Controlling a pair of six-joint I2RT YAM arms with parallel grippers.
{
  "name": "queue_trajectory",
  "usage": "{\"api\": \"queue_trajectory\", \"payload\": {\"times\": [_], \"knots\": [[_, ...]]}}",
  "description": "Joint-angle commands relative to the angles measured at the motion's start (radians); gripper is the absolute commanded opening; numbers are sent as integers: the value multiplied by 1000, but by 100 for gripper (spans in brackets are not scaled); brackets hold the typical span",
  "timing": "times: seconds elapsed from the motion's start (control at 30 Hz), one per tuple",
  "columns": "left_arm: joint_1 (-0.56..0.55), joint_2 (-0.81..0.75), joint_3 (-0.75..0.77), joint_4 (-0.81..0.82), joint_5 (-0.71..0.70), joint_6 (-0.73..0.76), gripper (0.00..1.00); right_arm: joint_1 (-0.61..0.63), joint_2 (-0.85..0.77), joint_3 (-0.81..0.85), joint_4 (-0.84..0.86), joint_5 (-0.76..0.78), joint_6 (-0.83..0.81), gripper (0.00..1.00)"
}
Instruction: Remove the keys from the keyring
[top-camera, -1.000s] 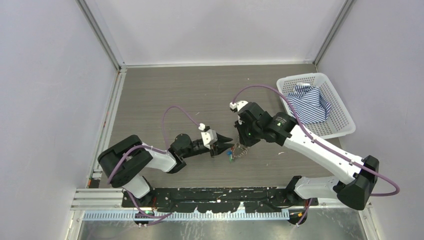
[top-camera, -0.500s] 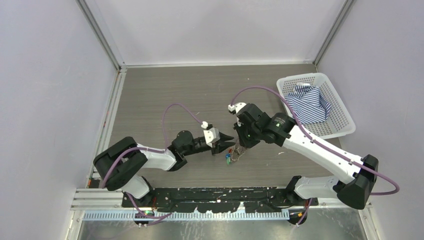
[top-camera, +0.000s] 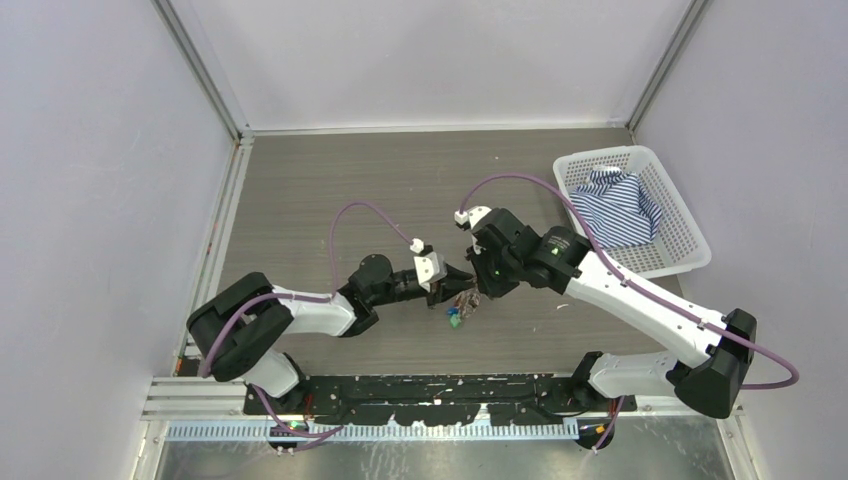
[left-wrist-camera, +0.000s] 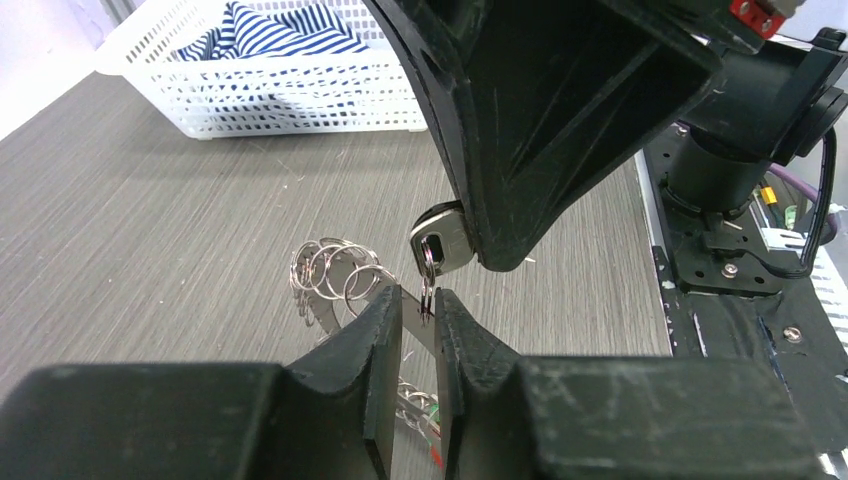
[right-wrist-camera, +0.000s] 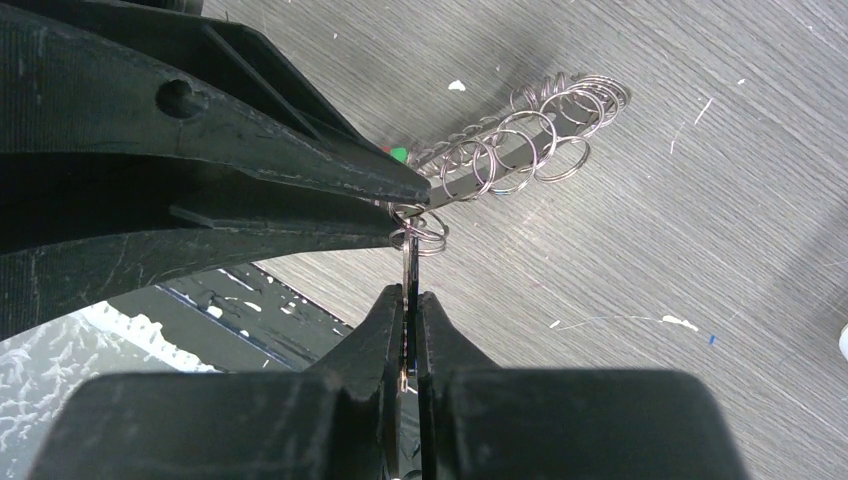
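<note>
My right gripper (right-wrist-camera: 410, 300) is shut on a silver key (left-wrist-camera: 445, 240), edge-on between its pads and held well above the table. A small split ring (right-wrist-camera: 420, 230) links that key to the keyring (left-wrist-camera: 335, 272), a flat metal band strung with several wire loops (right-wrist-camera: 530, 140). My left gripper (left-wrist-camera: 420, 305) has its jaws drawn in narrowly on this band and the small ring, right under the right gripper (top-camera: 478, 292). Green and blue key heads (top-camera: 455, 318) hang below the bunch.
A white basket (top-camera: 610, 153) holding a striped shirt (top-camera: 615, 205) stands at the back right. The black base rail (top-camera: 440, 390) runs along the near edge, well away from both grippers. Grey walls enclose the table on three sides.
My left gripper has moved only slightly right, and its jaws have narrowed round the ring. The right gripper with the key bunch has shifted slightly left.
</note>
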Motion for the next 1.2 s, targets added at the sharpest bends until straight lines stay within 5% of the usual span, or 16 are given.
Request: {"api": "queue_trajectory", "payload": {"times": [0.0, 0.1, 0.2, 0.57, 0.93, 1.17], "knots": [[2, -15, 41, -12, 17, 4, 19, 7, -5, 49, 47, -6, -4, 1], [2, -9, 46, -9, 14, -1, 15, 9, -3, 44, 49, -9, -1, 1], [2, -5, 47, -11, 4, -1, 1, 9, -6, 31, 54, -8, 4, 1], [1, -13, -29, 25, -90, -34, 0, -69, -17, -51, 5, 76, 92, 1], [-15, 27, -115, 299, -223, -104, 0, -71, 1, -163, 117, 13, 152, 1], [-55, 68, -119, 340, -270, -90, 1, -71, 17, -88, 102, 41, 105, 1]]}}
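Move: The small split ring that holds the key lies right at the left fingertips, level fore and aft, its middle about 1 cm above them. Seen from the right hand, which already holds the key, it is some 2 cm below, 1 cm ahead and 1 cm left. The key's head stands about 1 cm right and 2 cm above the left hand; the green tag hangs some 8 cm below it, 3 cm back and 2 cm left. The left fingers close the last small gap and pinch the split ring, then, still shut, draw it about 2 cm left and 2 cm down, turning some 10 degrees counter-clockwise. The right hand keeps its grip on the key; once the left has shut, it edges about 2 cm to the right while starting down, then goes on down to some 4.5 cm in all, easing about 1 cm back left and turning roughly 10 degrees clockwise. ##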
